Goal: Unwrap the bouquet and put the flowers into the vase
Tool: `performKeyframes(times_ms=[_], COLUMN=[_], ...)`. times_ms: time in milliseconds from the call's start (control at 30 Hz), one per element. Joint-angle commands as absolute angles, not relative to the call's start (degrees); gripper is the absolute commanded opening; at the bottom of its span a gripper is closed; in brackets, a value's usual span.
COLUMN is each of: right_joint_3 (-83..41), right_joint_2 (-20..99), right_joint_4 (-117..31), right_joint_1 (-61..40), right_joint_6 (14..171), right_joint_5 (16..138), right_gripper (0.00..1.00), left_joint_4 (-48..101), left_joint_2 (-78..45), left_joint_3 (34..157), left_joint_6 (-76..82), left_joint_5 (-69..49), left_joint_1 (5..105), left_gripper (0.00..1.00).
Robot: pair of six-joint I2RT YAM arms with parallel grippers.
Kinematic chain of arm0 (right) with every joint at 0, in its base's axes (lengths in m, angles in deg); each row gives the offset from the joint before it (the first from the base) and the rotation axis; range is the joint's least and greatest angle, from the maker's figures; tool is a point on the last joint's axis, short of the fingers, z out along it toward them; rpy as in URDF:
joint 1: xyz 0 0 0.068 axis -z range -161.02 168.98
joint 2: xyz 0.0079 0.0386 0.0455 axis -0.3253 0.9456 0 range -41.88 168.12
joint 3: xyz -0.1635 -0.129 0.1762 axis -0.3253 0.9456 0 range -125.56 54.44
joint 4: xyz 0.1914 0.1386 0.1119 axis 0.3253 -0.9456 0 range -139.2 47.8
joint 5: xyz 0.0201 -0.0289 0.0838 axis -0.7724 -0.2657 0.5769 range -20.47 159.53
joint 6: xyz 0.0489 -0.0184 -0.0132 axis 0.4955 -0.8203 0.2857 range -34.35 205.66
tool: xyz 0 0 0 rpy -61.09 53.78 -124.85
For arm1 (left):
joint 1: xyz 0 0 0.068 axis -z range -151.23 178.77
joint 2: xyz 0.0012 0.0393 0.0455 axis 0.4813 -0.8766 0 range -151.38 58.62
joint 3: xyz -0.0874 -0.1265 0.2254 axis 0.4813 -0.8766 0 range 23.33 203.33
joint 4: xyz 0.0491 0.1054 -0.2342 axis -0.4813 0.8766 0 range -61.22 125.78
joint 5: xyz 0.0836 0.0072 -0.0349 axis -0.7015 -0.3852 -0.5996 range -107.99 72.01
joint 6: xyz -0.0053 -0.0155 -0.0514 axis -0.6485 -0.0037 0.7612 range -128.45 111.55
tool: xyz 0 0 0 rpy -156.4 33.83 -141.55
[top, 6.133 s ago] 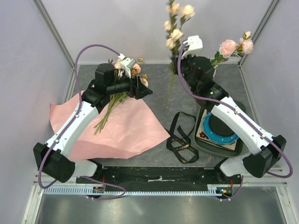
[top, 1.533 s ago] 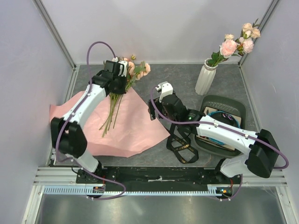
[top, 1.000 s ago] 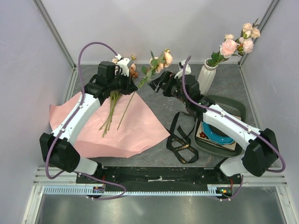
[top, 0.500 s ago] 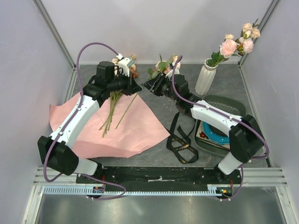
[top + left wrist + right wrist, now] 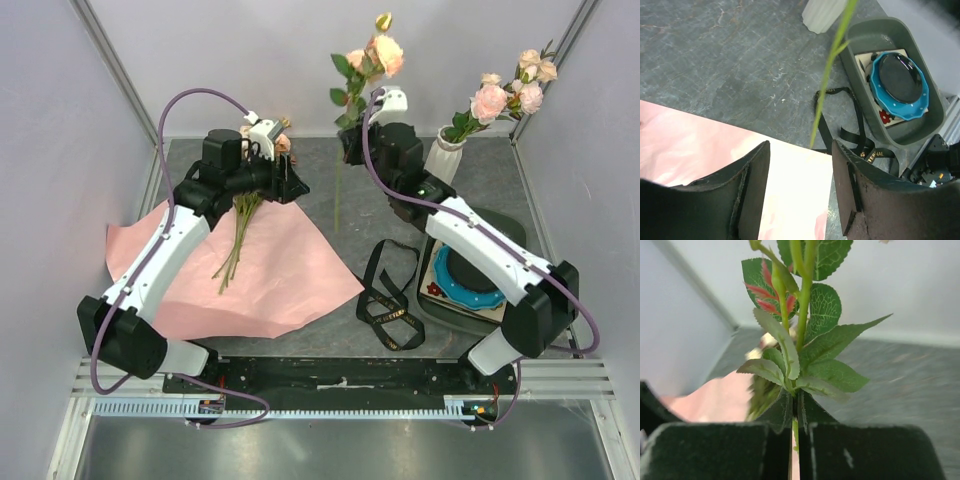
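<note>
My right gripper (image 5: 350, 150) is shut on the green stem of one of the flowers (image 5: 378, 55) and holds it upright in the air left of the vase, its stem end hanging over the grey floor. In the right wrist view the jaws (image 5: 796, 427) pinch the stem just under its leaves (image 5: 807, 340). The white ribbed vase (image 5: 440, 165) holds several pink roses (image 5: 505, 95). My left gripper (image 5: 293, 182) is open and empty over the pink paper (image 5: 260, 275). The bouquet lies unwrapped, with the remaining flowers (image 5: 240, 225) on the paper.
A black ribbon (image 5: 390, 295) lies loose right of the paper. A grey tray (image 5: 505, 232) with a blue round dish (image 5: 470, 278) sits at the right, under my right arm. In the left wrist view the hanging stem (image 5: 832, 60) crosses before the tray (image 5: 855, 35) and ribbon (image 5: 855, 142).
My right gripper has shut on the flower stem and raised it upright. My left gripper has let go of that stem and opened.
</note>
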State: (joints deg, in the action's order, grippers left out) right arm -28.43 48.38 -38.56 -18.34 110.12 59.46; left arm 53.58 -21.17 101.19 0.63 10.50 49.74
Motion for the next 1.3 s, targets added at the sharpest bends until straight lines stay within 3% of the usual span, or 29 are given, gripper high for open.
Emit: performKeyframes(times_ms=[0,233,433,800,1267], right_joint_3=[-35.72,-45.81,-54.88,-51.82,-57.17], right_joint_2=[43.02,47.14,52.77,58.75,63.94], right_joint_4=[-40.71,-32.63,-30.78,-19.01,-18.30], right_joint_1=[-16.98,-9.41,-6.24,-4.31,-3.34], right_joint_6=[82.55,67.22,65.18,57.01,57.09], right_joint_5=[34.79,28.57,28.57,27.61,28.22], right_gripper=[0.00,0.00,0.00,0.00,0.00], left_joint_4=[51.72,50.32,49.44,47.33,47.15], left_joint_2=[-18.64,-19.78,-19.96,-21.19,-22.42], left_joint_3=[101.64,100.85,100.23,99.26,99.18], left_joint_6=[2.80,4.73,5.18,7.11,7.55], left_joint_5=[7.76,8.99,9.60,12.68,13.74], left_joint_1=[49.07,47.23,46.35,43.97,43.36], left_gripper=[0.61,0.61,0.61,0.62,0.62])
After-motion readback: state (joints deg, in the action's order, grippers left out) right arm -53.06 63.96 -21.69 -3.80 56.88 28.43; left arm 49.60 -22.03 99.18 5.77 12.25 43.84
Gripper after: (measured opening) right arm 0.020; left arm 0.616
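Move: The vase, where the flower held in the right hand is going, stands about 27 cm to that hand's right and 15 cm farther out, its middle some 23 cm lower. Heads of the flowers already in it lean out about 7 cm farther right than the vase, nearly at hand height. The green bin lies roughly 33 cm right, 8 cm back and 32 cm below. From the left hand the vase is about 35 cm right, 20 cm ahead and 17 cm lower. The flower, still pinched by its stem in the closed right fingers, is swept right about 22 cm and lifted some 17 cm towards the vase, the wrist swinging roughly 50 degrees clockwise; the hand then eases forward and sinks about 5 cm, going about 11 cm forward in all. The empty left hand, fingers staying open, drifts some 4 cm left and forward. ##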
